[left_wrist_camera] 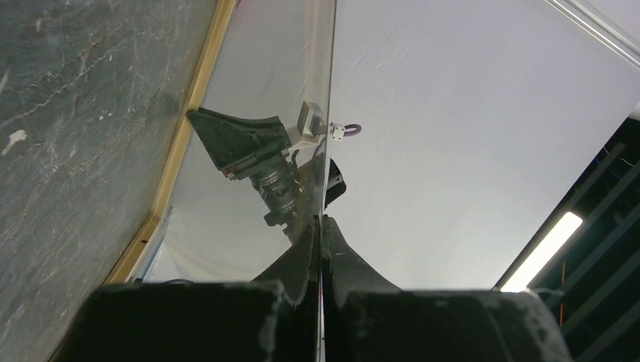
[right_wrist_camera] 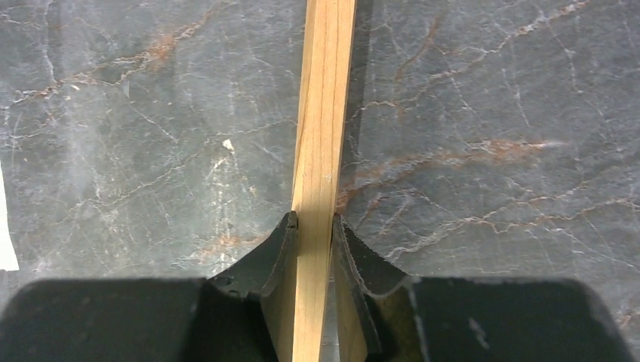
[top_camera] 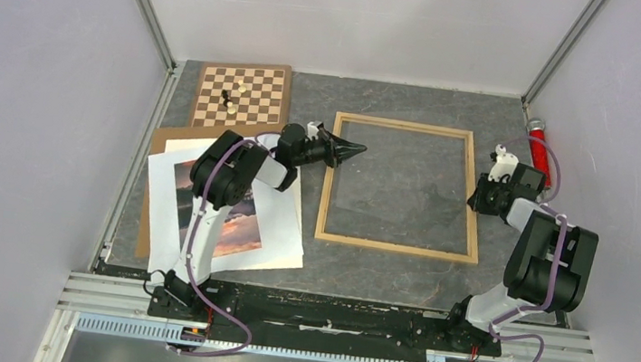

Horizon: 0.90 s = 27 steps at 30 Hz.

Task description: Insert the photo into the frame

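Observation:
The frame (top_camera: 396, 246) of light wood lies flat mid-table. My right gripper (top_camera: 483, 198) is shut on its right rail; in the right wrist view the fingers (right_wrist_camera: 278, 249) press both sides of the wooden rail (right_wrist_camera: 324, 113). My left gripper (top_camera: 359, 150) hovers over the frame's upper left corner, shut on the edge of a thin clear pane (left_wrist_camera: 256, 60) that mirrors the gripper; the frame's wood (left_wrist_camera: 189, 113) shows beside the pane. The photo (top_camera: 240, 227), with its orange sunset sky, lies on white sheets (top_camera: 163, 209) at the left, partly hidden under the left arm.
A chessboard (top_camera: 243, 95) with a few pieces sits at the back left. A brown backing board (top_camera: 160, 140) lies under the white sheets. A red cylinder (top_camera: 539, 149) lies by the right wall. Enclosure walls stand on three sides.

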### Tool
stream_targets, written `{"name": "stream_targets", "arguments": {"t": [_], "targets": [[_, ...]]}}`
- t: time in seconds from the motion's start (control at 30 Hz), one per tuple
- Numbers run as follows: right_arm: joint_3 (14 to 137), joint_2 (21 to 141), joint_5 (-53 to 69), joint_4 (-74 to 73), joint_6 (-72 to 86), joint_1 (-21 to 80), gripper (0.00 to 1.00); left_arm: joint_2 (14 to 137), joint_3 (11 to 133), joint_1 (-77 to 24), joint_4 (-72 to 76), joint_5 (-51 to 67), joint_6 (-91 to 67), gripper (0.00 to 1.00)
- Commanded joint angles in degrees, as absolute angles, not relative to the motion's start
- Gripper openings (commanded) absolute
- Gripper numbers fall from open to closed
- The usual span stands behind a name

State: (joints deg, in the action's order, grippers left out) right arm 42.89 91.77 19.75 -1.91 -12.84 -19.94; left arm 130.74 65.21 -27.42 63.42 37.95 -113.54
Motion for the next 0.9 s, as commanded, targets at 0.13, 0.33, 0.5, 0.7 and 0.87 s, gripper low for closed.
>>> {"name": "stream_targets", "arguments": {"t": [0.13, 0.33, 0.5, 0.7, 0.87], "targets": [[40.0, 89.3, 22.4, -4.2, -13.7, -18.0, 0.0, 126.5, 66.7, -25.5, 55.4, 44.6, -101.7, 0.02], [39.2, 87.5, 22.5, -4.3, -14.3, -17.9, 0.0, 125.9, 70.0, -24.5, 45.4, 45.5, -91.9, 0.02], [39.4, 87.7, 22.4, -4.5, -14.2, -18.1, 0.08, 126.6, 69.1, -24.5, 44.0, 44.2, -96.1, 0.02], [39.6, 87.7, 21.5, -4.3, -13.3, -18.1, 0.34, 126.2, 67.2, -24.5, 47.3, 43.8, -102.1, 0.02], [40.5, 87.2, 22.1, -4.7, -11.5, -19.8, 0.48, 126.2, 67.2, -24.7, 47.6, 44.3, -102.4, 0.02]]}}
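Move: My left hand holds the clear sheet by its left edge. The frame's middle lies about 13 cm right, 8 cm back and 11 cm below that hand; its left bar is some 6 cm to the hand's left. The photo lies roughly 33 cm left and 19 cm back. My right hand already grips the frame's right bar, the frame's middle about 19 cm left and 2 cm ahead; the red flashlight is some 16 cm right and 13 cm ahead. I keep my left fingers shut on the clear sheet and lower its held edge about 3 cm towards the frame, easing not quite 2 cm left towards the left bar and tipping the fingers down some 10 degrees. With my right hand I drag the gripped bar about a centimetre back and slightly left, pause, then open the fingers to let go of it, staying astride it. ##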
